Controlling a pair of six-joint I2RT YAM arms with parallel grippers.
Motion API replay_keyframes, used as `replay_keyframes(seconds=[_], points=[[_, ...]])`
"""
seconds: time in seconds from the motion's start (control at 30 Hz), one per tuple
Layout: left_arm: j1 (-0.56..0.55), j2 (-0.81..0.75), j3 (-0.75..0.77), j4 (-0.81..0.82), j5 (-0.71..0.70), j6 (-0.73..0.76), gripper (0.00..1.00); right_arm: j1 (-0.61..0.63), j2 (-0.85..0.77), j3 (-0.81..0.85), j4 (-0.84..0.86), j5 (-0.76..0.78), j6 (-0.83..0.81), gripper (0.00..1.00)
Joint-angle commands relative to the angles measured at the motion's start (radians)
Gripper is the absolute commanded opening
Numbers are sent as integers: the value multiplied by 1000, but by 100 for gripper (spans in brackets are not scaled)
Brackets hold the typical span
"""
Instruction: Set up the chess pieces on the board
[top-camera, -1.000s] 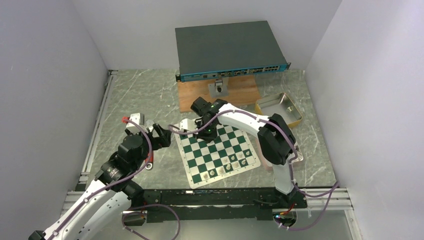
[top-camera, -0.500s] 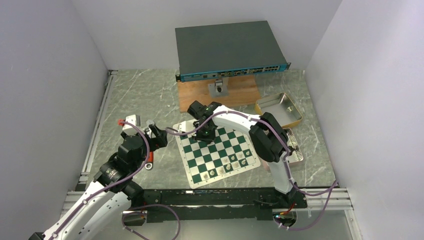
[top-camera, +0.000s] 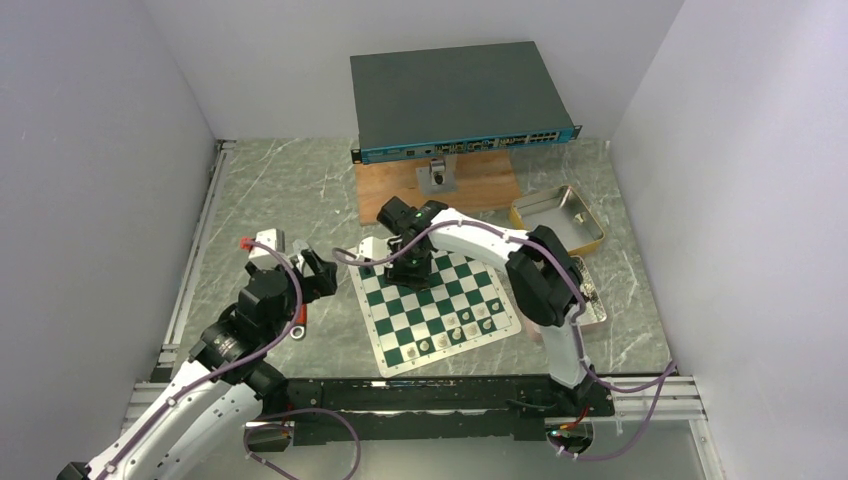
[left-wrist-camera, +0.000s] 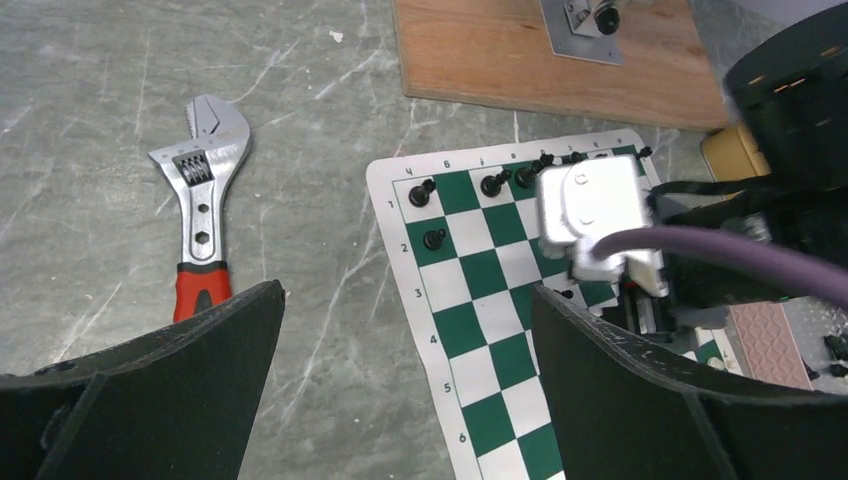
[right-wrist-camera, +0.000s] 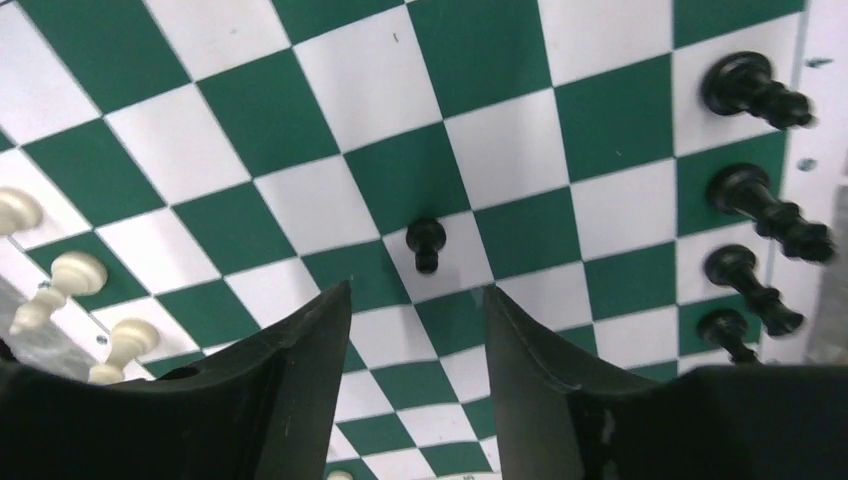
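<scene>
The board lies in the middle of the table, green and white. My right gripper hangs over its far end, open and holding nothing. In the right wrist view a black pawn stands free on a white square, just beyond the right gripper. Several black chess pieces line the board's right edge there, and white pieces stand at the left. My left gripper is open and empty above the table, left of the board, with black pieces ahead of it.
An adjustable wrench with a red handle lies left of the board. A network switch sits on a wooden plank at the back. The yellow tin is at back right, and a pink tray shows behind my right arm.
My right gripper has opened near the black pawn, which stands on the board. The left arm has barely shifted.
</scene>
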Motion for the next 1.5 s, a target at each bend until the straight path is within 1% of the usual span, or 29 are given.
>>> replay_keyframes(seconds=[0.0,0.1,0.3,0.37,0.43,0.5,0.63,0.77,0.83,0.87,0.93,1.1,1.23,1.3,1.47], points=[[3,9,5,58,82,50,98,-13,-176,-34,8,-38,-10,57],[3,37,1,109,165,88,98,-28,-268,-108,3,-108,-41,60],[3,138,37,171,311,128,98,-110,-465,-270,-22,-310,-157,61],[3,153,40,201,359,136,98,-163,-538,-317,-9,-369,-167,61],[2,169,41,227,393,140,98,-243,-597,-358,-2,-430,-171,62],[1,184,43,255,424,147,98,-317,-660,-390,11,-503,-172,63],[-4,232,54,295,476,154,98,-457,-770,-443,48,-596,-155,66],[-41,310,92,307,485,173,97,-549,-873,-560,112,-651,-126,71],[-80,355,121,309,456,190,97,-601,-925,-627,147,-693,-120,74],[-102,379,135,309,453,198,97,-625,-943,-646,150,-710,-122,74],[-150,438,170,305,400,213,97,-667,-956,-664,139,-738,-130,75],[-233,617,266,279,309,240,91,-791,-948,-671,107,-811,-153,75],[-271,766,347,245,256,243,83,-831,-934,-665,83,-829,-168,74],[-285,836,386,225,229,243,77,-836,-924,-662,74,-831,-177,74],[-300,1009,481,185,183,244,56,-838,-912,-657,55,-833,-194,74]])
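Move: Out on the board, the loose black pawn lies about 20 cm to the left hand's right, 4 cm ahead and 16 below; of the pawn, the second-rank black pawn stands 9 cm left and 4 farther out, the nearest white piece 7 right and 7 nearer. The right hand has that loose pawn 2 cm beneath it; the pink tray's black pieces lie 26 cm right and 5 back, the metal tray 30 right and 14 ahead. Swapping places over the board: the right hand, already clear of the pawn, rises some 14 cm and swings about 18 cm right towards the pink tray, tilting until its fingers point left and opening wider. The left hand sweeps about 20 cm right to above the pawn, then sinks, turning clockwise, tipping down and starting to close, still without touching. ##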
